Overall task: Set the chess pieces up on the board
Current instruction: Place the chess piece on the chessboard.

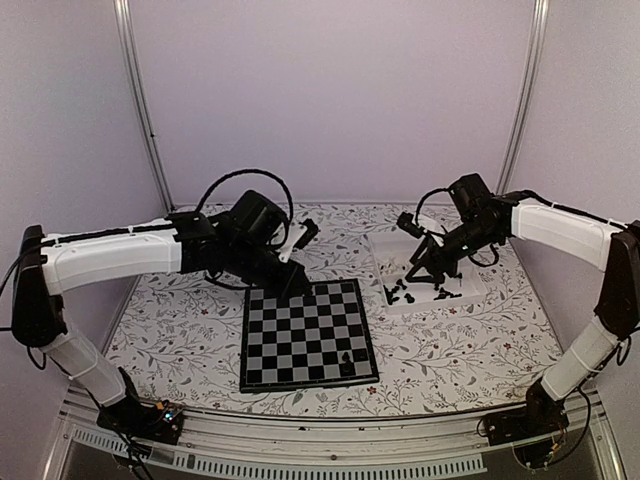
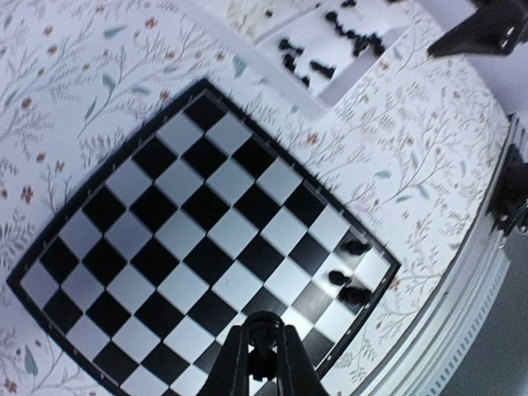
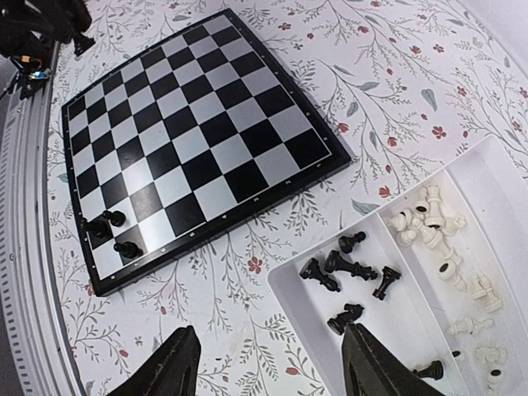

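Observation:
The board (image 1: pixel 300 340) lies flat in the middle of the table, with black and grey checks. Three black chess pieces (image 1: pixel 346 360) stand at its near right corner; the left wrist view shows these pieces (image 2: pixel 346 272) too. My left gripper (image 1: pixel 297 284) hangs above the middle of the board's far edge, shut on a black chess piece (image 2: pixel 264 340) with a rounded top. My right gripper (image 3: pixel 272 367) is open over the near left corner of the white tray (image 3: pixel 290 290), with nothing between its fingers. Several loose black pieces (image 3: pixel 346 266) lie just beyond it in the tray.
The tray (image 1: pixel 478 292) sits to the right of the board and has a second compartment with several white pieces (image 3: pixel 429 224). A flowered cloth (image 1: pixel 190 330) covers the table. A metal rail (image 1: pixel 330 428) runs along the near edge.

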Robot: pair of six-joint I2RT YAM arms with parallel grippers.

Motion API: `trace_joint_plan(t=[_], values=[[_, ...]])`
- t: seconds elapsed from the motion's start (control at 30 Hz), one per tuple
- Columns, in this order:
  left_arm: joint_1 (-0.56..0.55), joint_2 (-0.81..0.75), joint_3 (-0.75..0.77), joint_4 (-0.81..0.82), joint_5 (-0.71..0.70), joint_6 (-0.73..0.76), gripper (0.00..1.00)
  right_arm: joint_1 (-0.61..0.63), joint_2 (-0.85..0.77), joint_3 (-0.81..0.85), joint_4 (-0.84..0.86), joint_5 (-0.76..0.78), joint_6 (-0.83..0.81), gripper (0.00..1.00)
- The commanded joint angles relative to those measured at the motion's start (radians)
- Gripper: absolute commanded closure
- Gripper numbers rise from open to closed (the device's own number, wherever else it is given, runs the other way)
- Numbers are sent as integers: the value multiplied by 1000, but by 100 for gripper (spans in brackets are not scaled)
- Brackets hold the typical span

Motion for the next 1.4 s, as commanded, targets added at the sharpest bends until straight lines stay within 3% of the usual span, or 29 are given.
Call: trace_joint_plan(t=[0.0,0.17,0.2,0.27,0.3,0.4,0.8,1.37], values=[[-52,-81,-138,-121,-155,-76,90,2,-51,-38,84,124,6,37],[-104,-187,-235,-151,-185,-154,90,-1,-119,-52,126,245,-21,33],[-113,-211,-255,-153,-189,-166,89,-7,-134,-61,163,267,-12,29],[-124,-253,-304,-155,-193,-192,89,-34,-197,-100,268,312,27,7],[-130,-272,-327,-154,-194,-208,89,-56,-219,-127,338,329,81,2],[-147,-316,-388,-140,-195,-243,89,-133,-279,-191,431,260,216,1],[-197,-282,-448,-155,-210,-240,87,-137,-243,-255,387,117,129,5],[-217,-169,-454,-178,-141,-224,88,-136,-170,-242,342,92,102,6]])
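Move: The near-left corner square of the board, where I'm taking the black piece, is about 13 cm back, 10 cm left and 16 cm below my left hand. The three black pieces already standing lie some 10 cm back and 8 cm right of that hand. From my right hand, the right-hand cluster of black pieces in the tray is roughly 4 cm ahead, 6 cm right and 14 below; the tray's other black pieces are about 10 cm to the left of that cluster. Keeping the black piece pinched, my left hand sweeps back, left and down over the board to its near-left corner, about 20 cm in all, ending mostly downward and slower while the wrist tips the fingers almost plumb. My right hand opens wide, arcs up, right and forward, turning clockwise, then sinks to its starting height over the tray's right-hand black pieces. ##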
